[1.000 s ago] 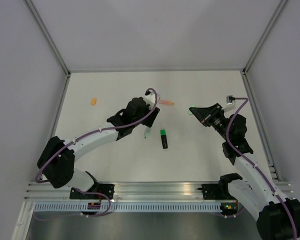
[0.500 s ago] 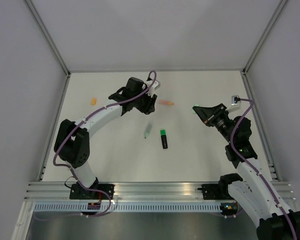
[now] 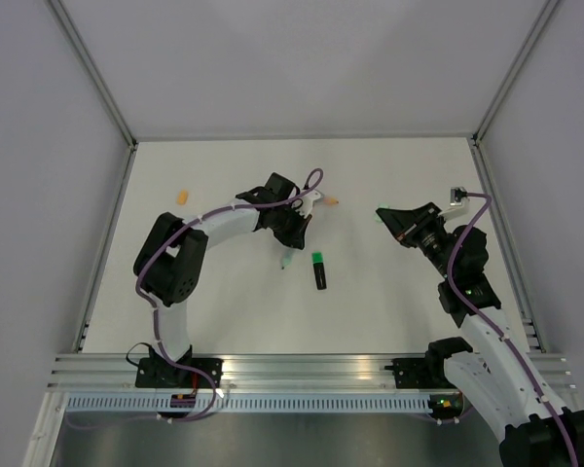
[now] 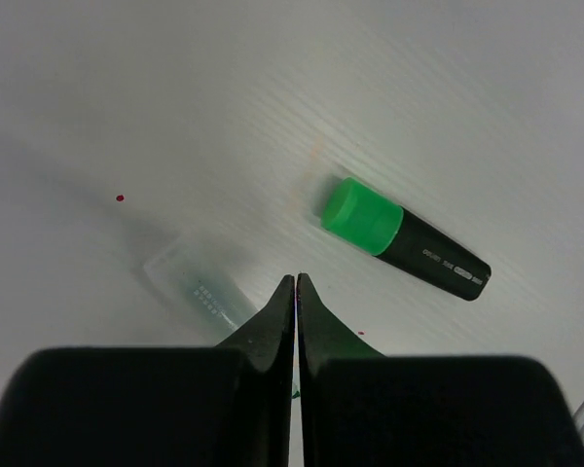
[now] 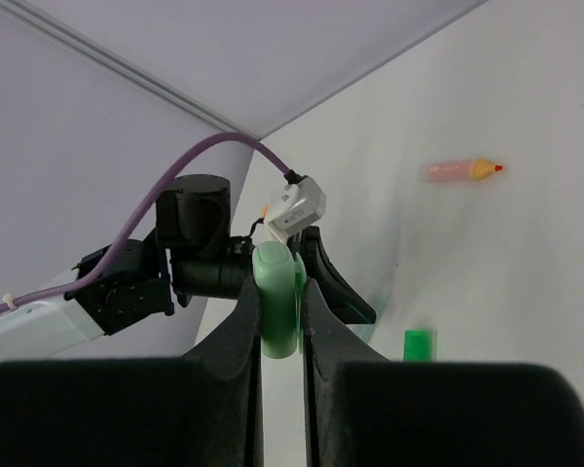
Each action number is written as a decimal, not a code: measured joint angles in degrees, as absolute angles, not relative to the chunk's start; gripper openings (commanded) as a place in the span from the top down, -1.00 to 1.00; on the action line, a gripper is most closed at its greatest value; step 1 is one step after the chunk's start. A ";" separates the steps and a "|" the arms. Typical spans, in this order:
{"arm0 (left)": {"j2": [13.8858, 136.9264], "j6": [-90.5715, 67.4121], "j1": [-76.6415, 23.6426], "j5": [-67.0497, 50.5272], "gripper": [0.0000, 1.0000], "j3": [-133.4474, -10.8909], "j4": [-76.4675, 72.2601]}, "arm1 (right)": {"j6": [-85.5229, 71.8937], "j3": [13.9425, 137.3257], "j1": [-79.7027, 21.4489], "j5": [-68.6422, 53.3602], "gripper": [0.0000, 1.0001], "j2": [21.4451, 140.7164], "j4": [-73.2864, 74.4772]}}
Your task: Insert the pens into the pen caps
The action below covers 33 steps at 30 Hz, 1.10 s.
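In the left wrist view my left gripper [image 4: 297, 282] is shut with nothing between its fingers. Its tips hover just right of the pale mint green pen [image 4: 197, 285] lying on the table. The black pen with a bright green end [image 4: 404, 240] lies further right. From above, the left gripper [image 3: 296, 236] sits over the mint pen [image 3: 286, 259], with the black pen [image 3: 320, 270] beside it. The salmon pen [image 3: 330, 200] lies behind the left wrist, partly hidden. An orange pen cap [image 3: 182, 197] rests far left. My right gripper [image 5: 280, 313] is shut on the pale mint green pen cap [image 5: 277, 292], held in the air at the right [image 3: 381, 212].
Grey walls with aluminium posts [image 3: 97, 83] close in the white table [image 3: 224, 311] on three sides. A metal rail [image 3: 302, 368] runs along the near edge. The left arm's elbow [image 3: 170, 261] stands over the left half of the table.
The left gripper has shut and come down to just above the mint pen. The right arm has lifted slightly with its cap, then held still.
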State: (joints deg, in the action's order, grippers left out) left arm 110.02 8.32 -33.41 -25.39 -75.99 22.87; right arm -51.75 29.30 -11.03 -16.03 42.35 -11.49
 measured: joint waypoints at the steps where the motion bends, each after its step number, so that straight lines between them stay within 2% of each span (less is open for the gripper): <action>1: 110.72 8.54 -33.50 -24.91 0.95 -75.94 23.07 | -51.66 29.32 -11.03 -15.97 1.00 42.35 -11.46; 33: 113.32 4.69 -30.76 1.10 0.95 -75.96 23.40 | -51.35 30.06 -11.03 -15.55 1.00 39.00 -9.32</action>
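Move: The loose pale-green pen lies on the table about 4 cm to the left of the left hand's shut fingertips, level with them fore and aft, some 5 cm below. Its nib points back and a little left. The capped black-and-green pen lies about 4 cm back and 4 cm right of that hand, the orange pen some 16 cm ahead and 4 cm right. From the right hand, which holds a cap, the loose pen is about 20 cm left, 4 cm ahead and 25 cm below. With its fingers kept shut, the left hand first sinks about 4 cm to table height on the right of the loose pale-green pen, then sweeps low over the table about 8 cm left and 5 cm forward, away from the capped pen, pushing the loose pen's blunt end along to the left. As it goes, its fingers swing up from their rightward lean towards pointing straight down and the hand turns some 20 degrees counter-clockwise, ending close against the blunt end. ##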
